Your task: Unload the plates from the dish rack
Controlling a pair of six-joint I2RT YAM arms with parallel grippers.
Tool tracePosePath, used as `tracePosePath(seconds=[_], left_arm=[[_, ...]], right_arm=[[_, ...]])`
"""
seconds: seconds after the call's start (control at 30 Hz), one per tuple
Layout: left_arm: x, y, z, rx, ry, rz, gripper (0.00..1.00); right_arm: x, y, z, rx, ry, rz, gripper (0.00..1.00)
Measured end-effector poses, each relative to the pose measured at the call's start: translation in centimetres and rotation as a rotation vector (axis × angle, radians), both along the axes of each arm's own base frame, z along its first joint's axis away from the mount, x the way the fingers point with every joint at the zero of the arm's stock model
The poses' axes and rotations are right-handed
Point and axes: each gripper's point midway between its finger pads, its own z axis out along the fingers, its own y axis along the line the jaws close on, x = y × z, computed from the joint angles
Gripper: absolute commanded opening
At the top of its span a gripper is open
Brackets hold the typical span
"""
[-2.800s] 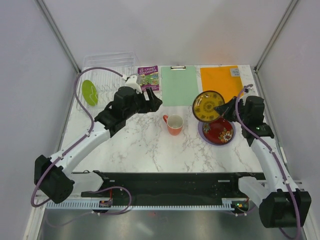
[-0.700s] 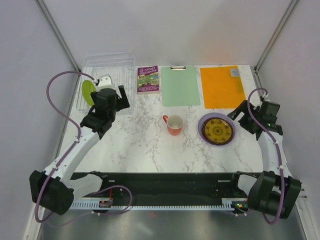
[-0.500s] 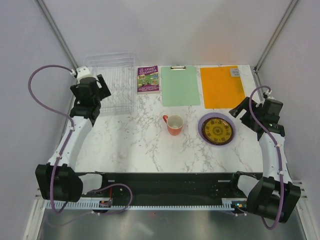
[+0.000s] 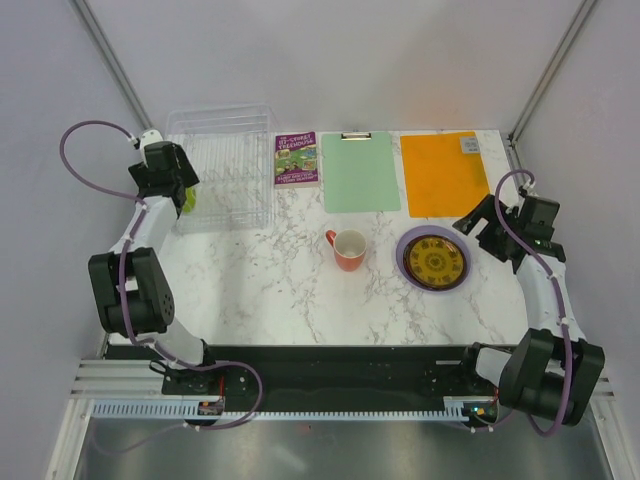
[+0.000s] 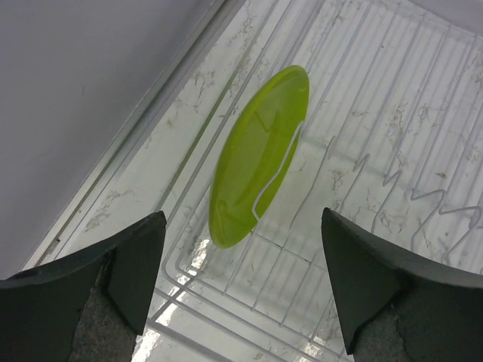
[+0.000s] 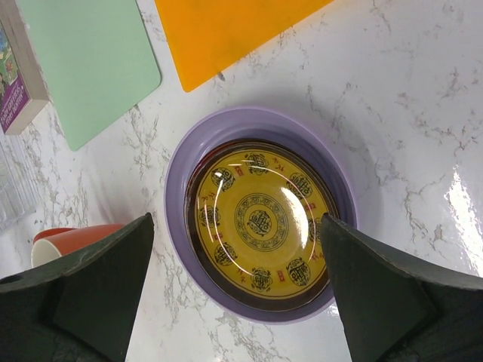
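Note:
A lime green plate (image 5: 260, 154) stands on edge between the wires of the white dish rack (image 5: 362, 162), at its left end. Only a sliver of this plate (image 4: 187, 198) shows in the top view, beside my left gripper. My left gripper (image 5: 241, 279) hovers just above and short of the plate, open, with nothing between its fingers. The dark plate with the yellow pattern (image 6: 260, 222) lies flat in the large lavender plate (image 6: 179, 173) on the table's right side. My right gripper (image 6: 238, 290) hangs open above that stack (image 4: 433, 258), apart from it.
An orange mug (image 4: 347, 248) stands mid-table, left of the plate stack. Along the back lie a book (image 4: 296, 157), a green clipboard (image 4: 360, 170) and an orange board (image 4: 442, 172). The side wall runs close to the rack's left edge.
My left arm has swung to the rack's far-left end and now faces the lime plate. My right gripper has let go of the dark plate onto the stack and drawn back.

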Motion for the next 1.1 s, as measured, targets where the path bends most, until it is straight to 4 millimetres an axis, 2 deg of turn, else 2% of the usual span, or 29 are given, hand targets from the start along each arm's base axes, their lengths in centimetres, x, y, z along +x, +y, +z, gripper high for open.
tracePosePath(seconds=[0.13, 0.37, 0.5, 0.63, 0.83, 1.1], left_arm=[[1.1, 0.3, -1.9, -0.009, 0.031, -0.006, 0.89], [3.6, 1.1, -1.6, -0.006, 0.009, -0.018, 0.86], [4.5, 1.5, -1.7, -0.002, 0.008, -0.015, 0.81], [4.7, 1.9, -2.6, -0.004, 0.025, -0.009, 0.69], [5.1, 2.0, -4.1, -0.008, 0.053, -0.008, 0.54], [5.5, 2.2, -4.2, -0.010, 0.055, -0.007, 0.35]], right_arm=[[0.5, -0.1, -1.0, 0.009, 0.014, 0.005, 0.97], [0.5, 0.5, -3.7, 0.051, 0.066, 0.030, 0.89], [0.6, 0.7, -4.3, 0.063, 0.075, 0.041, 0.84], [0.8, 0.8, -4.2, 0.068, 0.065, 0.051, 0.78], [0.9, 0.9, -4.1, 0.068, 0.058, 0.063, 0.75], [0.9, 1.0, -4.1, 0.068, 0.056, 0.068, 0.72]])
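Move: Ahead of the left hand in the rack stands the green plate, its middle about 6 cm forward, 2 cm left and 9 cm below; the dish rack's middle is some 12 cm ahead, 9 cm right and 12 cm lower. From the right hand that green plate lies roughly 78 cm left, 21 cm forward and 5 cm down, while the stacked yellow plate is about 11 cm below, 5 cm left and 1 cm ahead. Reaching forward about 5 cm, drifting 2 cm left and sinking some 4 cm, the open left hand brings its fingers astride the upper rim of the green plate, then stays there and goes on closing to under half open. Meanwhile the empty right hand sinks about 4 cm over the stacked plates, then waits, narrowing its fingers somewhat. ##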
